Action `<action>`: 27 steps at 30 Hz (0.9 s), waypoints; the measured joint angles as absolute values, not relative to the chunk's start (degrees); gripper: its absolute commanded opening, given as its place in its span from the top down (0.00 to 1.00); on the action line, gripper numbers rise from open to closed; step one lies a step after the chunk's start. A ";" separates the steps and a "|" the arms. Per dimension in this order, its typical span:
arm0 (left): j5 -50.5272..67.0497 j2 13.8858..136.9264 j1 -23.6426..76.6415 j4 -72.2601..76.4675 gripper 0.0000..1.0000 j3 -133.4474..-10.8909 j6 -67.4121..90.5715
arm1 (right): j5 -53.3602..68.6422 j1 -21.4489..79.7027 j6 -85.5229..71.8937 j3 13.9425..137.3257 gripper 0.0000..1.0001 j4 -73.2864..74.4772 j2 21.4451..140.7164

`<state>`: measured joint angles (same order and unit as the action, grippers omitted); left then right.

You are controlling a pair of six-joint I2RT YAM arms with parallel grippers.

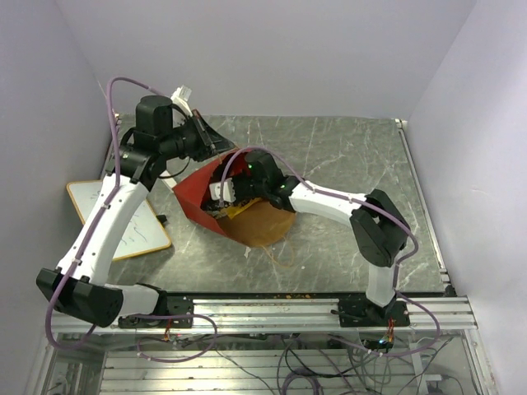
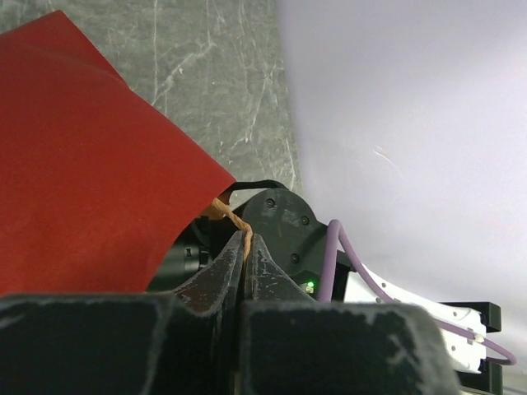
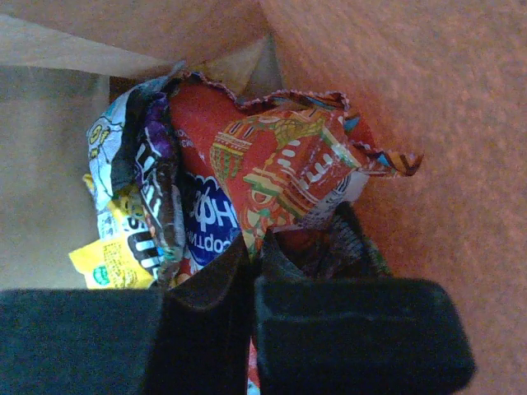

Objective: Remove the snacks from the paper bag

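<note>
The paper bag [image 1: 200,191], red outside and brown inside, lies on its side on the table with its mouth held up. My left gripper [image 2: 249,240] is shut on the bag's thin twine handle [image 2: 235,220], at the bag's upper rim in the top view [image 1: 216,146]. My right gripper [image 3: 257,245] reaches inside the bag and is shut on a red-and-orange patterned packet lying over the red crinkly chip bag [image 3: 280,160] with a blue logo. Beside it lie small candy packets: purple [image 3: 155,152], yellow [image 3: 115,257] and pale blue [image 3: 107,144]. From above, the right gripper [image 1: 226,194] sits in the bag's mouth.
A wood-framed whiteboard [image 1: 123,222] lies at the table's left edge under the left arm. The bag's other looped handle [image 1: 278,252] trails on the marble tabletop [image 1: 346,156]. Walls close in at the back and on both sides.
</note>
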<state>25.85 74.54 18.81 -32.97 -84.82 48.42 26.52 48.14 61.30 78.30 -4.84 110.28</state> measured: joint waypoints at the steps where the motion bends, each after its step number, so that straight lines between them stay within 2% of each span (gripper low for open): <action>1: 25.85 74.32 18.72 -33.12 0.93 -84.82 48.36 | 26.52 48.14 60.20 77.30 1.00 -4.84 109.23; 14: 24.64 66.17 18.48 -34.44 0.93 -80.47 49.08 | 23.29 52.69 48.07 69.01 1.00 -4.67 99.85; 27: 20.78 65.67 18.41 -37.74 0.93 -82.19 50.98 | 16.03 56.25 43.05 67.90 1.00 -5.30 96.79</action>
<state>20.78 65.67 18.41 -37.74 -82.19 50.98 16.03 56.25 43.05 67.90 -5.30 96.79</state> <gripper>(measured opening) 0.076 0.006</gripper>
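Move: The red candy pack is already pinched in the right fingers, deep inside the leaning paper bag; the middle of the bag's mouth is some 12 cm to the right, 2 cm back and perhaps 5 cm higher. A dark packet lies about 4 cm back, 1 cm left and 3 cm lower; a yellow packet is about 6 cm back, 4 cm right and 4 cm down. From the left hand, which holds the bag's handle, the red pack lies some 6 cm left, level fore-and-aft and about 20 cm below. The red candy pack stays pinched in the shut right fingers as that hand draws it back towards the robot about 7.5 cm inside the bag and rises some 3 cm, mostly late, rolling and swinging clockwise about 10 degrees each. The left hand keeps the bag's handle pinched and shifts about 3 cm back and 2.5 cm left. ##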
